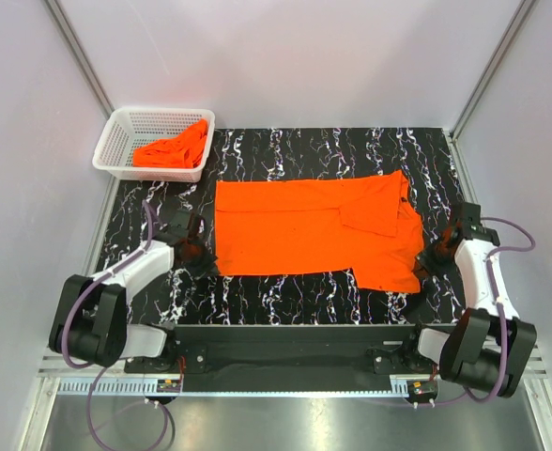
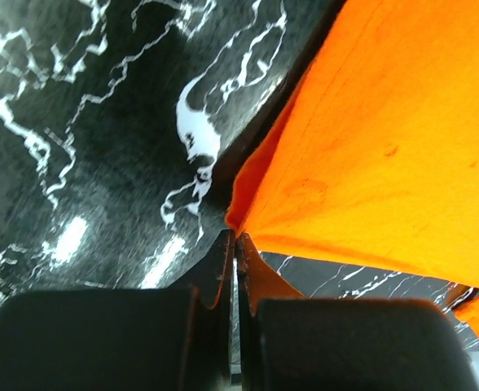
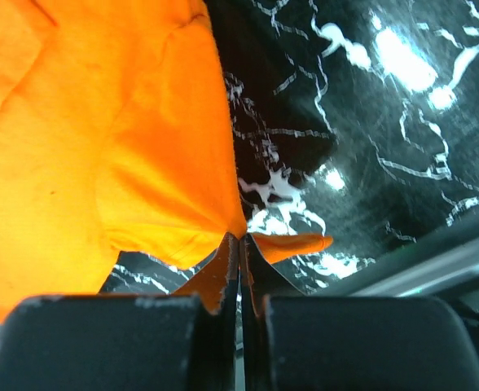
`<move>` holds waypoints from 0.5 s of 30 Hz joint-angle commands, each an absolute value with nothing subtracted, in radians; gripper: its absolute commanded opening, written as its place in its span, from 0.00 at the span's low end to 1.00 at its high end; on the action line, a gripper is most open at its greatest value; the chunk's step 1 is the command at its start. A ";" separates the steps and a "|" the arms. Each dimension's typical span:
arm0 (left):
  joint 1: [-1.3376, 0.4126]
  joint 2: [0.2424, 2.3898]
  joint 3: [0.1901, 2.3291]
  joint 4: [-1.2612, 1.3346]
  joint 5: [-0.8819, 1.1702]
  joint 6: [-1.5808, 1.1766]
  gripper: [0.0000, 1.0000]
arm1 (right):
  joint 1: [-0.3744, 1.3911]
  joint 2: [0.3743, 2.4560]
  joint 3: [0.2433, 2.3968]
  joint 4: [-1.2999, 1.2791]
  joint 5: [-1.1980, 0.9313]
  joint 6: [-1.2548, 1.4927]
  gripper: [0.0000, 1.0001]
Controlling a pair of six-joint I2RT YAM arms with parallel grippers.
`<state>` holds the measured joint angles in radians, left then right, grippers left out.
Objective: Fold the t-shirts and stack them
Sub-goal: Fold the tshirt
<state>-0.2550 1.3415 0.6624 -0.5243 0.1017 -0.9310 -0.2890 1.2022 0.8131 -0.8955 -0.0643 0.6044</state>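
Note:
One orange t-shirt (image 1: pixel 304 230) lies spread flat across the middle of the black marbled table, with its right sleeve folded in over the body. My left gripper (image 1: pixel 202 254) is at the shirt's near left corner. In the left wrist view the gripper (image 2: pixel 236 238) is shut on that corner of the cloth (image 2: pixel 386 147), which is lifted slightly. My right gripper (image 1: pixel 430 259) is at the shirt's near right edge. In the right wrist view the gripper (image 3: pixel 241 238) is shut on the fabric (image 3: pixel 101 147), and a small flap sticks out to its right. A second orange t-shirt (image 1: pixel 175 150) lies crumpled in the basket.
A white mesh basket (image 1: pixel 113 143) stands at the far left corner of the table (image 1: pixel 295 301). White walls close in the left, right and back sides. A metal rail (image 1: pixel 285 381) runs along the near edge between the arm bases.

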 commanded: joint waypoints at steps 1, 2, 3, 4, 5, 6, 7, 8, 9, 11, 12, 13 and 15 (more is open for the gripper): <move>-0.253 1.279 0.646 -0.537 0.121 -0.913 0.00 | -0.285 1.138 0.847 -0.974 -0.058 0.611 0.00; -0.253 1.272 0.646 -0.538 0.126 -0.908 0.00 | -0.285 1.109 0.850 -0.977 -0.061 0.606 0.00; -0.253 1.261 0.646 -0.543 0.132 -0.902 0.00 | -0.285 1.095 0.851 -0.977 -0.067 0.606 0.00; -0.253 1.256 0.649 -0.545 0.133 -0.888 0.00 | -0.285 1.086 0.857 -0.977 -0.080 0.594 0.00; -0.255 1.253 0.658 -0.546 0.132 -0.881 0.00 | -0.285 1.082 0.874 -0.974 -0.086 0.588 0.00; -0.255 1.247 0.664 -0.549 0.129 -0.873 0.00 | -0.285 1.084 0.885 -0.970 -0.090 0.580 0.00; -0.253 1.243 0.670 -0.549 0.123 -0.859 0.00 | -0.285 1.094 0.896 -0.960 -0.103 0.562 0.00; -0.253 1.244 0.695 -0.551 0.120 -0.851 0.00 | -0.285 1.115 0.922 -0.951 -0.110 0.549 0.00; -0.255 1.255 0.709 -0.555 0.108 -0.845 0.00 | -0.285 1.127 0.936 -0.942 -0.113 0.540 0.00; -0.255 1.272 0.761 -0.560 0.100 -0.821 0.00 | -0.285 1.167 0.982 -0.914 -0.118 0.523 0.00; -0.253 1.293 0.779 -0.563 0.092 -0.813 0.00 | -0.285 1.184 0.998 -0.890 -0.127 0.517 0.00; -0.255 1.307 0.816 -0.563 0.091 -0.799 0.00 | -0.285 1.221 1.034 -0.879 -0.150 0.506 0.00; -0.253 1.357 0.856 -0.568 0.078 -0.782 0.00 | -0.285 1.267 1.069 -0.845 -0.187 0.503 0.00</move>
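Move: The t-shirt's far edge is where its held near edge is bound: its far left corner lies about 27 cm straight ahead of the left hand, some 2 cm lower. From the right hand, the far right corner is roughly 30 cm ahead, 4 cm left and 7 cm below. The sleeve flap lies about 22 cm ahead and 12 cm left of the right hand, on the shirt. The basket stands some 37 cm ahead and 15 cm left of the left hand. The near edge of the t-shirt, already pinched at both ends, is carried higher and then forward towards the far edge. The right hand rises about 5 cm, easing back 1 cm before swinging forward, ever faster; the left lifts some 3.5 cm and ends slightly forward. Both keep their fingers shut and tip them a little outward. ##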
